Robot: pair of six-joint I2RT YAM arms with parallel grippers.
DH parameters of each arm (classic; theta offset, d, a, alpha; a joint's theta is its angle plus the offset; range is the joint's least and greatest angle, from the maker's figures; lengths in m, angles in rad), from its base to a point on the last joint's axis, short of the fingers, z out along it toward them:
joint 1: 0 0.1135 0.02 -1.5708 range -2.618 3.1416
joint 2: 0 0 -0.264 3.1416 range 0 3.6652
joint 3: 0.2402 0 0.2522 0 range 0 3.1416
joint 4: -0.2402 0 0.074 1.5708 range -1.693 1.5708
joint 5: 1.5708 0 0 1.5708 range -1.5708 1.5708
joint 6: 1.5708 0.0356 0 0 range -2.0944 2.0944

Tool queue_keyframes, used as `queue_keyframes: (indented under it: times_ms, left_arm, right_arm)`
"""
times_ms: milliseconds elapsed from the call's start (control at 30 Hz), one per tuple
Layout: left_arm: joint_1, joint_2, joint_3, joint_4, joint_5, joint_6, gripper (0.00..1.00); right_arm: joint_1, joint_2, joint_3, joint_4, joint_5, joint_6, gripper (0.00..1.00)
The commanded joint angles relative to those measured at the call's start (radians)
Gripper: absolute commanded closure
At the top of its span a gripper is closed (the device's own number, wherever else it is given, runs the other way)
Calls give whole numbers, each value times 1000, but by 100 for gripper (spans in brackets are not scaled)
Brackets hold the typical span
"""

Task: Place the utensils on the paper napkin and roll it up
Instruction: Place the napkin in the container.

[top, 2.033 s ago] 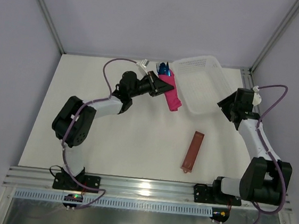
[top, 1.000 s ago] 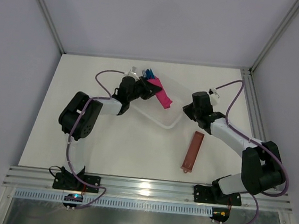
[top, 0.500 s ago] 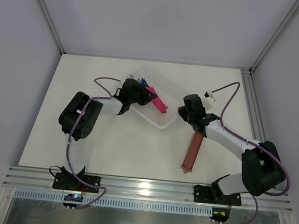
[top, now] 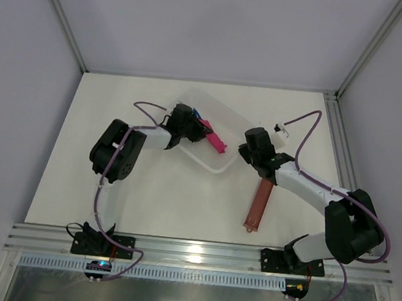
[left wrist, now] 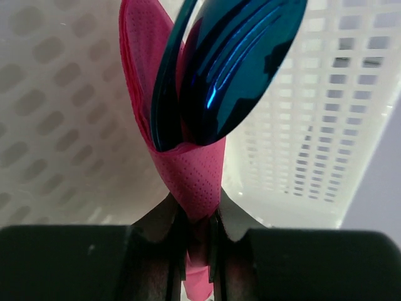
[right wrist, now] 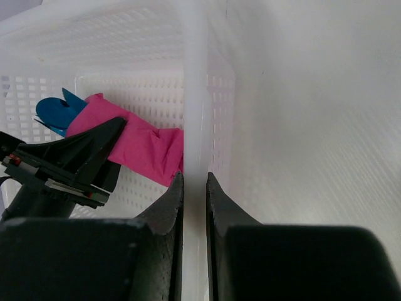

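The paper napkin (left wrist: 191, 169) is rolled into a magenta tube around the blue utensils (left wrist: 232, 69), whose ends stick out of its top. My left gripper (left wrist: 195, 210) is shut on the roll's middle. In the top view the napkin roll (top: 215, 139) hangs inside the white mesh basket (top: 222, 168), with the utensils (top: 199, 114) at its far end and the left gripper (top: 193, 127) beside it. My right gripper (right wrist: 195, 179) is shut on the basket's rim (right wrist: 194, 94), at the basket's right corner (top: 242, 153). The right wrist view also shows the napkin (right wrist: 147, 147) inside.
A reddish-brown oblong sleeve (top: 259, 203) lies flat on the white table in front of the right arm's wrist. The table's metal rail (top: 190, 253) runs along the near edge. Grey walls close in the far side.
The right gripper has dragged the basket left, from the far right corner to under the roll. The left gripper has brought the roll slightly nearer, into the basket. Little moved in the last half second.
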Motion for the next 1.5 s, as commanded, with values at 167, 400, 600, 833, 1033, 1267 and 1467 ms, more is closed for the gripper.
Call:
queue_keyframes:
  times_ms: [167, 400, 600, 833, 1033, 1267, 1467]
  left_arm:
    - [5, 16, 90, -121, -15, 61, 96]
    - [16, 36, 74, -128, 2, 47, 88]
    - [17, 35, 67, -180, -9, 50, 77]
    - [17, 16, 117, -329, -33, 76, 70]
    - [16, -2, 220, -487, -62, 117, 62]
    - [16, -42, 275, -630, -110, 137, 55]
    - [16, -76, 309, -688, -117, 160, 52]
  right_arm:
    - [5, -11, 15, -14, 68, -34, 96]
    - [4, 5, 17, -14, 52, -8, 96]
    - [5, -3, 5, -11, 60, -5, 96]
    - [5, -9, 20, -30, 74, -17, 96]
    - [4, 0, 29, -36, 74, -17, 96]
    - [1, 3, 40, -40, 80, -9, 96]
    - [-27, 11, 37, -34, 109, -2, 96]
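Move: Right under the left hand, which already holds the napkin bundle inside the container, the middle of the container floor lies about 3 cm down. From that hand the container's near right rim is some 12 cm to the right and 7 cm back, a few cm up. The right hand already grips that rim; from it, the floor's middle is about 7 cm ahead, 12 cm left and 8 cm below, and the brown tray about 17 cm back, 8 cm right and 10 cm down. Sinking about 2 cm with the rolled napkin still pinched, the left hand sets it towards the container floor, stays low and opens its fingers to roughly half. While they spread, it draws off to the left and a little back by some 3 cm, fingers tipping more steeply down. The right hand keeps its pinch on the rim, nearly still. ##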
